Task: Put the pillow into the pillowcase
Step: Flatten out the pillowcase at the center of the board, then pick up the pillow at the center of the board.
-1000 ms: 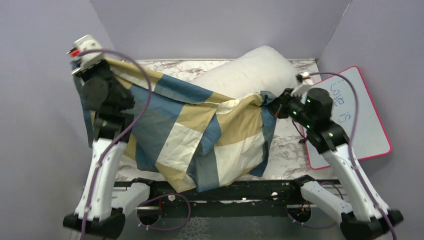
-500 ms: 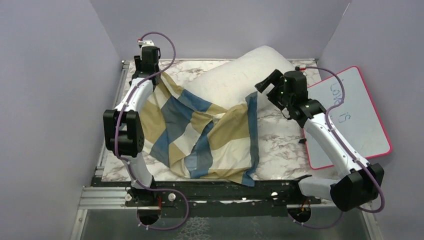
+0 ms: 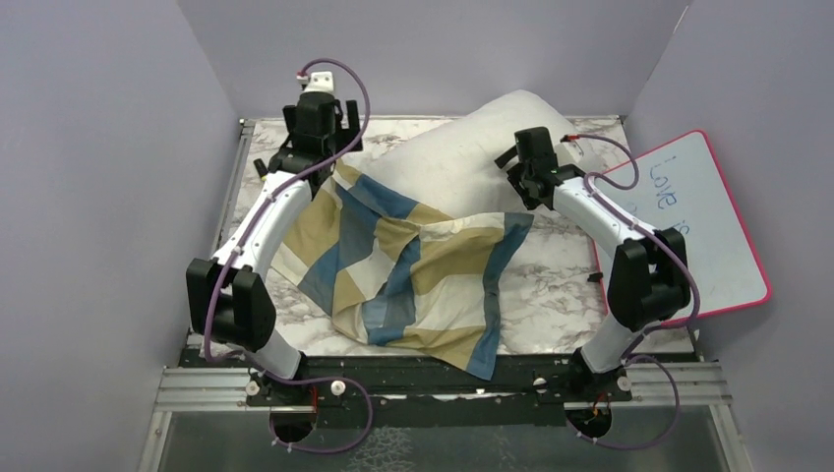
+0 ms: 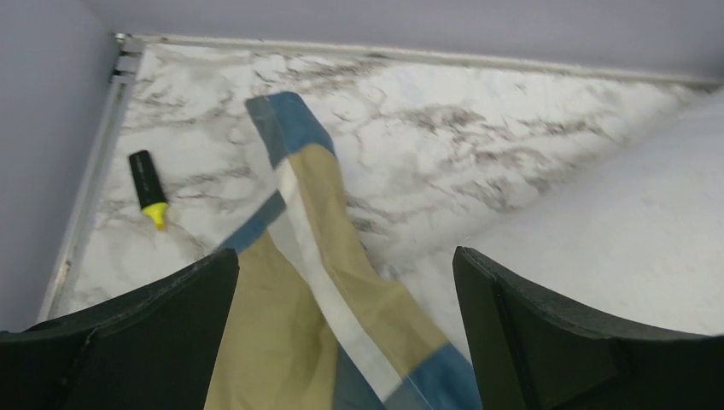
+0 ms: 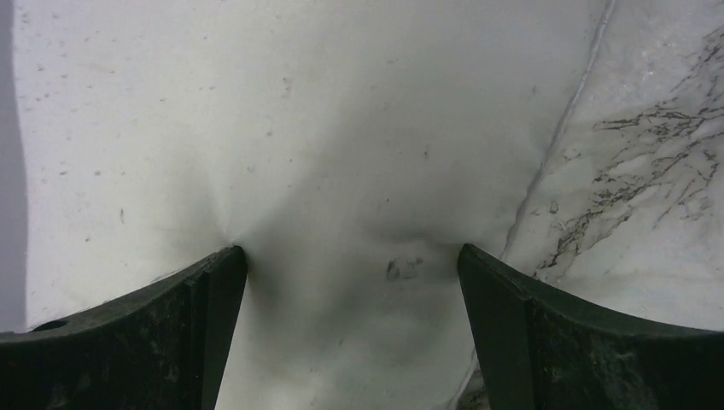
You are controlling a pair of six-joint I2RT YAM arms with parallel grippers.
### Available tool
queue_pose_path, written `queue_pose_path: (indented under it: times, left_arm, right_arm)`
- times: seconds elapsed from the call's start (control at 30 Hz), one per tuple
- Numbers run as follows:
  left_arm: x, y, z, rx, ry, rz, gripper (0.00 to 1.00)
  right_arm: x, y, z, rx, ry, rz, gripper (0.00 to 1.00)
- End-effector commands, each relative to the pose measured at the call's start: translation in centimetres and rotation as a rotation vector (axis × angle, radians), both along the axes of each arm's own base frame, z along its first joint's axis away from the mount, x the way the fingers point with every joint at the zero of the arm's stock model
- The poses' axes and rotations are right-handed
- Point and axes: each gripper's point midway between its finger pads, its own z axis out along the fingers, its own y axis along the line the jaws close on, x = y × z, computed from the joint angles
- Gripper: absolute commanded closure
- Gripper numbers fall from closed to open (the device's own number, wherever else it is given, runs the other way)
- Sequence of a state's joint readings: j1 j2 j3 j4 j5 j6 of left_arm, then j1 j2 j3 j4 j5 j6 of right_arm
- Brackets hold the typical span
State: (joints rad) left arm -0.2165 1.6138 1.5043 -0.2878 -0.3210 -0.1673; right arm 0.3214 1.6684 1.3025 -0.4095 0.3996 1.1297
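The plump off-white pillow (image 3: 472, 143) lies at the back of the marble table, its near side covered by the pillowcase (image 3: 413, 265). This blue, tan and cream sack lies crumpled on the table. My left gripper (image 3: 317, 138) hangs open over the sack's back-left corner. In the left wrist view a strip of pillowcase (image 4: 324, 222) runs loose under the open gripper (image 4: 346, 254), with the pillow (image 4: 632, 239) at the right. My right gripper (image 3: 519, 172) is open on the pillow's right end. Its fingertips (image 5: 235, 256) dent the pillow (image 5: 299, 128), and the gripper (image 5: 350, 251) straddles a soft bulge.
A pink-rimmed whiteboard (image 3: 698, 226) leans at the right edge of the table. A black and yellow marker (image 4: 147, 184) lies near the back-left corner beside the metal rail (image 3: 236, 177). Purple walls close in the left, back and right sides.
Both grippers have opened and let go of the pillowcase, which dropped from stretched in the air to the table. The left arm swung inward and down. The right moved onto the pillow.
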Motion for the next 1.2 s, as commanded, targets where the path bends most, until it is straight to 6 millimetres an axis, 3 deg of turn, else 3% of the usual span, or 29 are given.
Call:
queue_pose_path:
  times: [0.0, 0.07, 0.13, 0.2, 0.3, 0.47, 0.6, 0.8, 1.0, 1.07, 1.17]
  left_arm:
    - [-3.7, -5.3, -0.8, 0.015, 0.026, -0.213, 0.01]
    - [-4.4, -6.7, -1.4, 0.014, 0.030, -0.279, 0.02]
    - [-4.6, -7.6, -2.2, 0.001, 0.045, -0.314, 0.02]
    - [-4.8, -8.0, -3.3, -0.016, 0.069, -0.325, 0.02]
    - [-5.1, -8.6, -5.4, -0.049, 0.103, -0.344, 0.02]
    - [-4.9, -8.9, -8.8, -0.042, 0.177, -0.345, 0.02]
    - [-5.0, -9.2, -9.3, -0.073, 0.200, -0.338, 0.02]
    - [-4.8, -9.2, -5.0, -0.121, 0.110, -0.317, 0.02]
    - [-4.6, -8.9, -0.6, -0.133, 0.009, -0.305, 0.02]
    - [-4.5, -8.6, -0.6, -0.115, 0.003, -0.297, 0.02]
    - [-4.2, -7.8, -2.6, -0.078, 0.041, -0.260, 0.02]
  right_arm:
    - [3.0, 1.1, -0.8, -0.028, -0.066, 0.087, 0.06]
    - [4.1, 2.5, -1.0, -0.036, -0.112, 0.186, 0.18]
    - [5.2, 3.6, -0.8, -0.057, -0.160, 0.274, 0.43]
    - [6.2, 4.6, 0.5, -0.076, -0.209, 0.341, 0.66]
    - [7.9, 5.9, 4.7, -0.121, -0.344, 0.441, 0.98]
    - [7.8, 6.9, 12.4, -0.219, -0.618, 0.556, 1.00]
    - [7.2, 7.9, 17.6, -0.317, -0.820, 0.649, 1.00]
    - [6.7, 9.6, 23.2, -0.478, -1.003, 0.790, 1.00]
    - [6.5, 9.2, 28.3, -0.639, -1.115, 0.783, 1.00]
    - [6.4, 8.9, 30.1, -0.683, -1.143, 0.765, 1.00]
    - [6.1, 8.4, 32.4, -0.721, -1.176, 0.734, 1.00]
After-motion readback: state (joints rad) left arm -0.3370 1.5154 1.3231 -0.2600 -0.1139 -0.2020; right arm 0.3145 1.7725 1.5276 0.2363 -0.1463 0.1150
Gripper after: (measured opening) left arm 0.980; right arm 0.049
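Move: The open right hand is low over the pillow's right end, the pillow's middle about 9 cm to its left, 5 cm ahead and 3 cm below. The pillowcase's middle lies some 20 cm back and 26 cm left of this hand, about 7 cm lower. From the open left hand the pillow's middle is about level ahead, 34 cm right and 14 cm down; the case is 25 cm back, 19 cm right, the marker 14 cm left, 2 cm ahead, both 18 cm below. The right fingers shut on the pillow's right end, pinching up its cover as the hand slides forward and left, then haul it up about 17 cm, turning counter-clockwise some 50 degrees and tipping up. The left hand, staying open, swings right and back towards the pillow, dips about 10 cm, then climbs back roughly 6 cm. ##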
